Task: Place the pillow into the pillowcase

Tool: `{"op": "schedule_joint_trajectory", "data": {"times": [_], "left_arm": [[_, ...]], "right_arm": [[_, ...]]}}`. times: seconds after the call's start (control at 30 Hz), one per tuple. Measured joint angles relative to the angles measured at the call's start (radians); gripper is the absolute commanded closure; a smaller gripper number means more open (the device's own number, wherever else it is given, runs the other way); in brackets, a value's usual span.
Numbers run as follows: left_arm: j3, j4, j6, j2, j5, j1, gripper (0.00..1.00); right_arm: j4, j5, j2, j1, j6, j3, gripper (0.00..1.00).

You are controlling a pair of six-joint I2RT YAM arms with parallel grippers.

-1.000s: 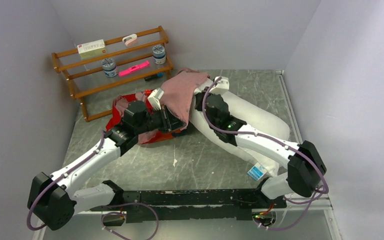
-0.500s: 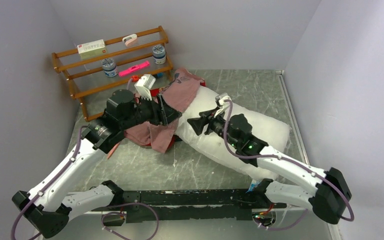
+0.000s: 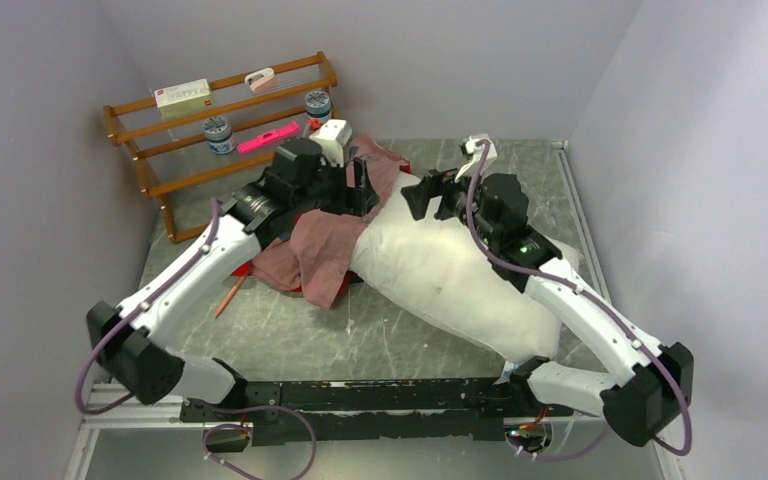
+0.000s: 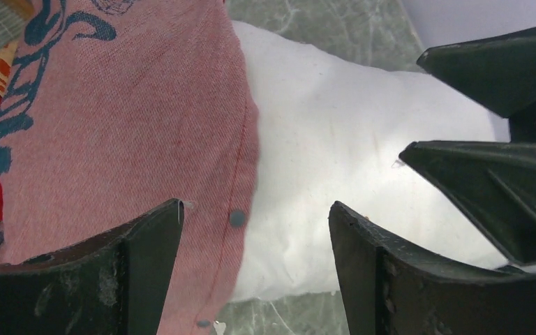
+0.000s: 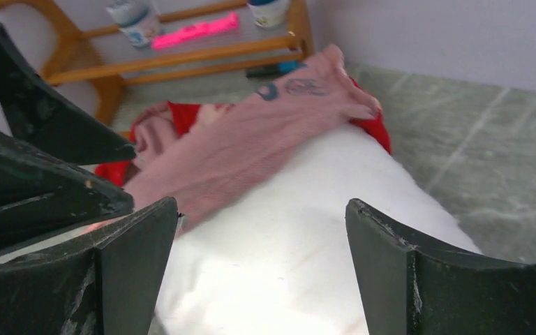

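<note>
The white pillow (image 3: 460, 275) lies slantwise across the table, its far left end under the pillowcase (image 3: 320, 240). The pillowcase lies crumpled with its pale pink reverse up and some red showing. My left gripper (image 3: 363, 188) hangs open just above the case's hem, where it meets the pillow. In the left wrist view the left gripper (image 4: 255, 216) holds nothing, with pillowcase (image 4: 125, 112) on the left and pillow (image 4: 349, 139) on the right. My right gripper (image 3: 418, 197) faces it, open over the pillow (image 5: 286, 230), with the pillowcase (image 5: 251, 139) beyond.
A wooden rack (image 3: 160, 140) with jars, a pink item and a box stands at the back left. An orange stick (image 3: 232, 296) lies on the table by the left arm. Walls close in the left, back and right sides.
Both grippers have opened and let the pillowcase go. It has dropped over the pillow's far left end. The left arm has moved toward the back of the table.
</note>
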Motion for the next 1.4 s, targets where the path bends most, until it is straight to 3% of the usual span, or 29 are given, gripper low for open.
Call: {"op": "schedule_joint_trajectory", "data": {"times": [0.27, 0.43, 0.6, 0.77, 0.9, 1.17, 1.27, 1.4], "left_arm": [[0.092, 0.067, 0.049, 0.218, -0.029, 0.0, 0.18], [0.159, 0.122, 0.071, 0.339, -0.045, 0.0, 0.2], [0.291, 0.13, 0.092, 0.468, -0.056, 0.001, 0.33], [0.317, 0.139, 0.121, 0.528, -0.074, 0.001, 0.52], [0.318, 0.139, 0.135, 0.533, -0.085, 0.001, 0.35], [0.314, 0.14, 0.162, 0.533, -0.123, -0.002, 0.32], [0.312, 0.133, 0.168, 0.534, -0.151, -0.002, 0.45], [0.295, 0.131, 0.175, 0.535, -0.176, -0.002, 0.88]], "right_arm": [[-0.074, -0.239, 0.136, -0.281, 0.0, 0.009, 0.08], [-0.112, -0.422, 0.278, -0.354, -0.01, 0.061, 0.1], [-0.159, -0.559, 0.397, -0.346, -0.045, 0.099, 0.19], [-0.147, -0.607, 0.396, -0.334, -0.057, 0.063, 0.34], [-0.078, -0.605, 0.363, -0.295, -0.042, -0.015, 0.31], [0.019, -0.553, 0.267, -0.238, -0.003, -0.109, 0.31], [0.019, -0.529, 0.258, -0.221, 0.003, -0.111, 0.31], [0.02, -0.494, 0.244, -0.19, 0.011, -0.112, 0.32]]}}
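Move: The far stretch of the pillowcase hem, draped over the pillow's end, lies about 13 cm ahead of the left hand, 5 cm to its right and 10 cm below. The pillow's middle is some 25 cm to that hand's right, 3 cm back and 20 cm down; the wooden rack sits 23 cm ahead and 23 cm left. The right hand's spot on the pillow top is about 3 cm ahead and 15 cm beneath; from that hand the hem is 12 cm forward, 9 cm left. Forward about 13 cm, sinking and drifting right, the left hand reaches the pillowcase hem, part-closes, reopens a little, then closes again to pinch the hem, rolling its left side up. The right hand swoops down some 15 cm onto the pillow, first forward and right, then back left, tipping down and turning counter-clockwise; its fingers partly close on a fold of pillow, then rise slightly. ##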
